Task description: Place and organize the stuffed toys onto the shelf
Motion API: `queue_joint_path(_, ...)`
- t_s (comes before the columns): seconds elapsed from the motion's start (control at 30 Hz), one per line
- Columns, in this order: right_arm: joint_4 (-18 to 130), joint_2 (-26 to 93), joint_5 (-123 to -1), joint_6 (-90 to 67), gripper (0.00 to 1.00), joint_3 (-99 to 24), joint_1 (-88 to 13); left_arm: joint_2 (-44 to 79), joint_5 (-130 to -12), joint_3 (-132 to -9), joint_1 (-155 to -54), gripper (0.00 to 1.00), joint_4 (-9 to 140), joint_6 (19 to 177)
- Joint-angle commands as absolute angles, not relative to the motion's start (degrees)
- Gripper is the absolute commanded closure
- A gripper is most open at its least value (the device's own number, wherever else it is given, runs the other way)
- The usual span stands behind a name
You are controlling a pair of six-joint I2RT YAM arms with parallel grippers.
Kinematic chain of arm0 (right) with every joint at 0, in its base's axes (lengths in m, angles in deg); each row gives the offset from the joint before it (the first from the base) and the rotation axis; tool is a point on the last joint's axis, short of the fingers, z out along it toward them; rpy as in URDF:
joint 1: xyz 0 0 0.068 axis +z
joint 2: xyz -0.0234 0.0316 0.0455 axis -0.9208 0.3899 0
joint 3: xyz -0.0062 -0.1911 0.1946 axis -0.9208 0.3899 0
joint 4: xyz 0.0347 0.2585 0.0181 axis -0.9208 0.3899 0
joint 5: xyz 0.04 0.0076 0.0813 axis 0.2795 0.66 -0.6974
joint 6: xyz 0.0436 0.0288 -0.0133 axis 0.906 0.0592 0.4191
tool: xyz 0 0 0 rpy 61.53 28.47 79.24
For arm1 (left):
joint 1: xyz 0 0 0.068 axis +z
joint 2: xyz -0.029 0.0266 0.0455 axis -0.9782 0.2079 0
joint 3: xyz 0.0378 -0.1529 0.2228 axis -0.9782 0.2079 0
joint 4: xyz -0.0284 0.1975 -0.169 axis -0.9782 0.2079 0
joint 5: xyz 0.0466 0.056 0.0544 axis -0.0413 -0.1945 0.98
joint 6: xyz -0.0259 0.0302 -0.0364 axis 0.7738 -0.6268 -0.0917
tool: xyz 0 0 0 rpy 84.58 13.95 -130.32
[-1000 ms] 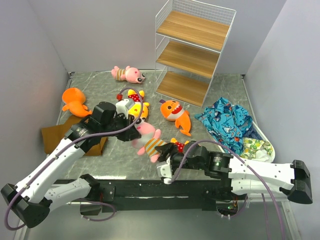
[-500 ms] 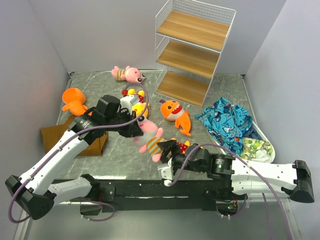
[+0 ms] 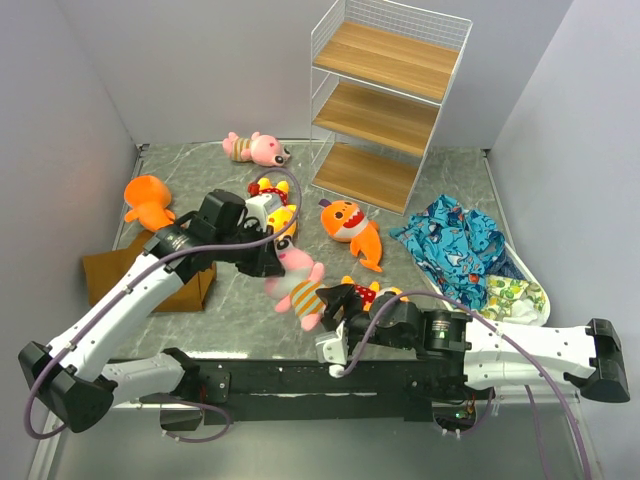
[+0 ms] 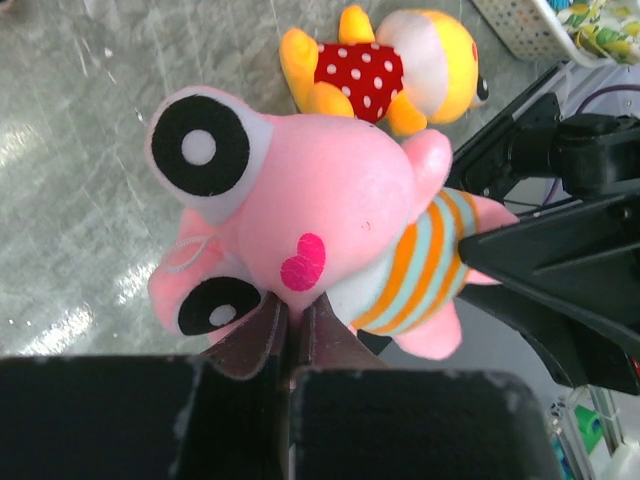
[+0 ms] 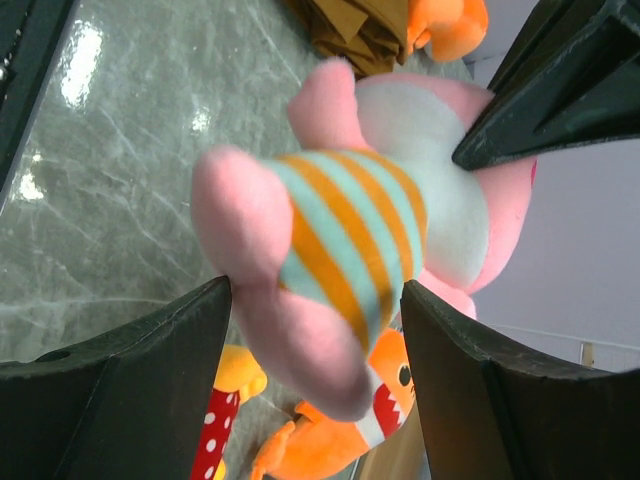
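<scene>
My left gripper (image 3: 272, 260) is shut on the head of a pink toy with an orange-striped shirt (image 3: 300, 286) and holds it above the floor. In the left wrist view the closed gripper (image 4: 291, 312) pinches the pink head (image 4: 300, 200). My right gripper (image 3: 334, 300) is open, and in its wrist view its fingers (image 5: 150, 380) stand either side of the toy's striped body (image 5: 345, 250). The gripper itself (image 5: 315, 345) sits just below that body. The white wire shelf (image 3: 385, 100) stands at the back with bare boards.
On the floor lie a second pink toy (image 3: 256, 148), an orange fish (image 3: 150, 202) at left, another orange fish (image 3: 351, 226) mid-floor, and two yellow polka-dot toys (image 3: 274, 198) (image 3: 365, 291). A brown cloth (image 3: 108, 270) lies left, with a blue cloth (image 3: 455, 245) and a white basket (image 3: 520, 297) at right.
My left gripper has held the pink toy in nearly the same place. My right arm has edged slightly away to the right, and its open fingers now flank the toy's striped body.
</scene>
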State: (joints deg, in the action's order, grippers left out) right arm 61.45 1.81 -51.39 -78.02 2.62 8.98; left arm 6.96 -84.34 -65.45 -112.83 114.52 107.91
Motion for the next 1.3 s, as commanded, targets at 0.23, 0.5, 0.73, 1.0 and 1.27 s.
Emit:
queue_joint_path(0.23, 56.5, 1.3, -47.2, -79.3, 0.32, 2.9, 9.9, 6.6, -91.1, -68.3, -110.9, 0.99, 115.5, 107.1)
queue_joint_path(0.5, 51.3, 2.3, -48.4, -78.6, 1.0, 1.7, 9.9, 6.0, -90.7, -66.7, -110.3, 0.51, 111.1, 109.7)
queue_joint_path(0.73, 52.4, 7.3, -43.2, -76.7, 1.0, -5.4, 9.7, 8.6, -59.2, -76.2, -107.9, 0.04, 105.5, 113.4)
queue_joint_path(1.0, 56.2, 10.5, -38.9, -74.7, 1.0, -17.2, 0.6, 7.6, -55.5, -78.0, -98.3, 0.04, 97.1, 112.7)
queue_joint_path(1.27, 51.5, 17.5, -36.9, -78.4, 1.0, -32.4, -12.6, -1.4, -45.6, -56.5, -96.4, 0.03, 84.5, 114.5)
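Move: Between the two grippers hangs the pink toy, its head end in the left fingers: its middle is about 5 cm right and 3 cm back of the left hand, and some 7 cm left and 4 cm ahead of the right hand, whose open fingers straddle its legs. From the right hand, the near yellow toy lies about 5 cm ahead and 13 cm right, the orange shark toy 24 cm ahead and 7 cm right, both some 16 cm lower; the shelf's lowest board is 40 cm ahead and 11 cm right. Shutting on the pink toy's leg end, the right fingers pinch it while the left hand holds almost still; right after, the left fingers open wide and let go of the head. The right hand then carries the toy up some 17 cm and forward 14 cm towards the shelf, swinging clockwise. Leaving it, the left hand sweeps forward, left and up, turning counter-clockwise, and dips again at the end. ##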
